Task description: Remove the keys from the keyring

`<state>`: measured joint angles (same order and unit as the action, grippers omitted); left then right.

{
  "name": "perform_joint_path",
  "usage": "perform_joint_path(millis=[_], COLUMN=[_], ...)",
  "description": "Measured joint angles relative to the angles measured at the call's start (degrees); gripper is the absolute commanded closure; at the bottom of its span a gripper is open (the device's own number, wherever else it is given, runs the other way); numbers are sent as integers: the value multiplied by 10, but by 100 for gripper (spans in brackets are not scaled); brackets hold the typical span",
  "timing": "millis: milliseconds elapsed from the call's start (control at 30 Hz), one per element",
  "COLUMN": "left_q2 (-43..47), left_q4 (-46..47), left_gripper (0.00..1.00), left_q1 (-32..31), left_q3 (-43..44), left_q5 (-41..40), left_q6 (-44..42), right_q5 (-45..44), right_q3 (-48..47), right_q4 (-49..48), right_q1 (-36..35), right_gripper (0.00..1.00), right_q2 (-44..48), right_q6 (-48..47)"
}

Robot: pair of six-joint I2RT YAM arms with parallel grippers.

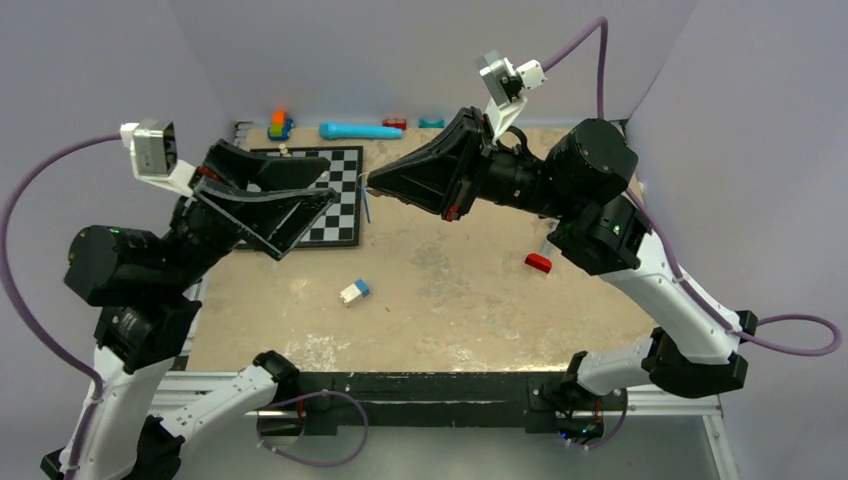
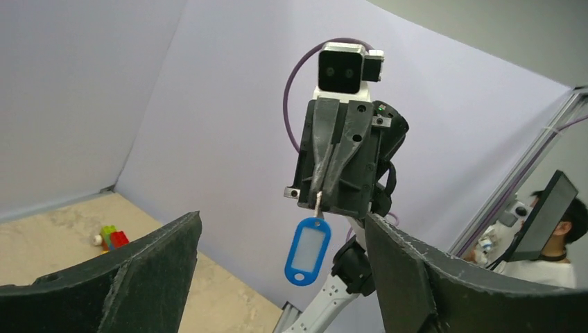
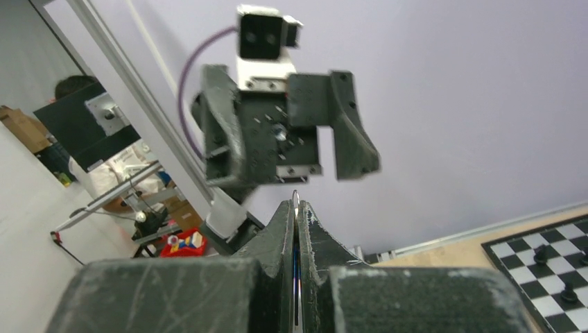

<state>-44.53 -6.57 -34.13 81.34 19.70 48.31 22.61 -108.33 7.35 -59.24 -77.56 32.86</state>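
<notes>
My right gripper (image 1: 372, 183) is held up in the air and is shut on the keyring (image 3: 296, 197); its thin metal loop pokes out between the fingertips. From that ring hangs the blue-headed key (image 2: 306, 251), a blue plastic tab with a pale middle. It also shows as a thin blue sliver (image 1: 368, 206) under the right fingertips. My left gripper (image 1: 318, 200) faces the right one from the left and stands wide open with nothing in it. In the left wrist view its fingers (image 2: 159, 260) frame the hanging blue tab without touching it. No other key can be made out.
A white-and-blue block (image 1: 354, 291) and a red block (image 1: 538, 262) lie on the tan tabletop. A chessboard (image 1: 345, 228) sits under the left gripper. A blue cylinder (image 1: 360, 130) and stacked bricks (image 1: 279, 125) line the back wall.
</notes>
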Motion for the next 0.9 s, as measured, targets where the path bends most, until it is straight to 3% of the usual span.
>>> perform_joint_path(millis=[200, 333, 500, 700, 900], left_q2=[-56, -112, -145, -166, -178], left_q4=[-181, -282, -351, -347, -346], left_gripper=[36, 42, 39, 37, 42], left_q1=[0, 0, 0, 0, 0], left_q3=[213, 332, 334, 283, 274], left_q5=[64, 141, 194, 222, 232], left_q6=[-120, -199, -247, -249, -249], right_q5=[1, 4, 10, 14, 24], right_q3=[-37, -96, -118, -118, -118], right_q4=[107, 185, 228, 257, 270], right_q1=[0, 0, 0, 0, 0], right_gripper=[100, 100, 100, 100, 100], right_q2=[2, -4, 0, -9, -29], right_q6=[-37, -68, -90, -101, -108])
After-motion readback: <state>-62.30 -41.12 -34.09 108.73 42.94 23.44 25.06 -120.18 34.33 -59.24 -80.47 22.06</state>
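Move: Pinched in the shut right fingertips, the keyring lies about 4 cm to the right of the open, empty left hand, level with it fore and aft and some 1 cm higher. The blue tag hangs from the ring, also about 4 cm to the left hand's right but some 3 cm below that hand. From the right hand point the ring is about 1 cm left at the same height, and the tag 1 cm left and roughly 4 cm down. Swinging back about 5 cm and up, the left hand then curves right, down and forward to the keyring, ending some 4 cm right of and 4 cm below its start; it tips about 30 degrees to level and half closes its fingers around the ring without shutting. The right hand keeps its pinch and sinks about 5 cm, dipping right and returning as its fingers level too. ##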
